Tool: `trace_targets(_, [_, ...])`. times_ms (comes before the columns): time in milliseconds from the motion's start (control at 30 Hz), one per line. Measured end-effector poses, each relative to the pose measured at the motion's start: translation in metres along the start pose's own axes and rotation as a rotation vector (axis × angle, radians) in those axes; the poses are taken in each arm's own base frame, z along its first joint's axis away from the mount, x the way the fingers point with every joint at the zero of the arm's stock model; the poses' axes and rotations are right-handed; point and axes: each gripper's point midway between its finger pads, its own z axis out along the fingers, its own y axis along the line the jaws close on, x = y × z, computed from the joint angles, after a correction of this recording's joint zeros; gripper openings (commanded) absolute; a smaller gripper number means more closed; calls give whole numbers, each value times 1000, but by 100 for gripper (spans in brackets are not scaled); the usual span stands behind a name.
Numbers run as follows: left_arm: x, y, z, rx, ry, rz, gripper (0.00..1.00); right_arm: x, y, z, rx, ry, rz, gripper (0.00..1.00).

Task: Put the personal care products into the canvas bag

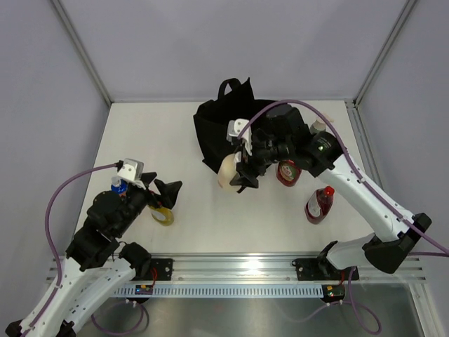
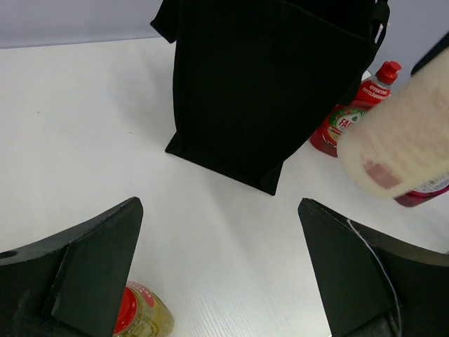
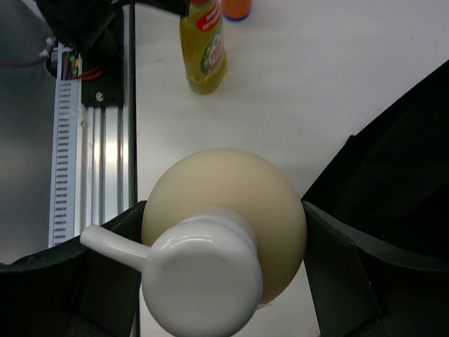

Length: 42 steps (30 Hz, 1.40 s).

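My right gripper [image 1: 242,172] [image 3: 224,239] is shut on the cream bottle [image 1: 229,171] [image 3: 231,189], whose white pump head [image 3: 203,281] faces the wrist camera. The bottle hangs above the table just in front of the black canvas bag [image 1: 217,133] [image 2: 266,84] [image 3: 400,175]; its blurred body [image 2: 400,140] shows at the right of the left wrist view. Two dark red bottles [image 1: 287,173] [image 1: 319,204] stand right of the bag. My left gripper [image 1: 167,195] [image 2: 217,274] is open and empty over the table, with the yellow bottle [image 1: 163,215] [image 2: 144,317] [image 3: 203,49] beside its left finger.
A blue-capped item [image 1: 118,186] sits by the left wrist. A pale-topped bottle [image 1: 318,126] stands behind the right arm. The metal rail [image 1: 231,267] [image 3: 91,140] runs along the near table edge. Grey walls enclose the table's back and sides.
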Motion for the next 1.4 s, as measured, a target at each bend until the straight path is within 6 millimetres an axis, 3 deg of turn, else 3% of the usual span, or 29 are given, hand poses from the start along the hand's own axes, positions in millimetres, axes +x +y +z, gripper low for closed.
trace_targets(200, [-1, -1, 0, 3, 0, -3, 99, -72, -35, -19, 125, -102, -40, 0])
trace_targets(367, [0, -1, 0, 4, 8, -4, 99, -104, -88, -35, 226, -169, 10, 0])
trace_targets(467, [-3, -2, -2, 5, 6, -3, 99, -107, -134, -53, 321, -195, 57, 0])
trace_targets(633, [-14, -4, -6, 12, -19, -3, 99, -85, -193, -60, 459, -157, 121, 0])
trace_targets(833, [-14, -6, -6, 19, -17, -3, 99, -47, -225, -23, 464, -71, 191, 0])
trace_targets(1033, [-11, -6, -8, 26, -15, -3, 99, 13, -240, 20, 430, 54, 265, 0])
trace_targets(1167, [-4, -6, -8, 30, 2, -2, 99, 49, -264, 45, 494, 139, 285, 0])
trace_targets(1267, [1, -6, -7, 39, 15, -1, 99, 74, -294, 54, 620, 199, 281, 0])
trace_targets(1400, [6, -7, -8, 47, 24, -3, 99, 97, -331, 50, 809, 242, 259, 0])
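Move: The right gripper already holds the cream pump bottle, raised in front of the bag; the canvas bag's middle lies about 28 cm ahead of this hand, 3 cm to its right and 17 cm below. The red bottle stands some 18 cm ahead, 21 cm to the right and 22 cm lower; the grey pump bottle is about 31 cm ahead, 32 cm right and 21 cm lower. From the left hand, the bag is roughly 29 cm ahead, 24 cm right and 14 cm lower. Carry the cream pump bottle forward about 33 cm with the right gripper, rising some 12 cm first to clear the bag's near rim, then sinking about 22 cm from that height into the open bag while still reaching forward. Swing the wrist clockwise about 50 degrees on the way, from pointing left towards pointing forward, and keep the fingers closed on the bottle. ##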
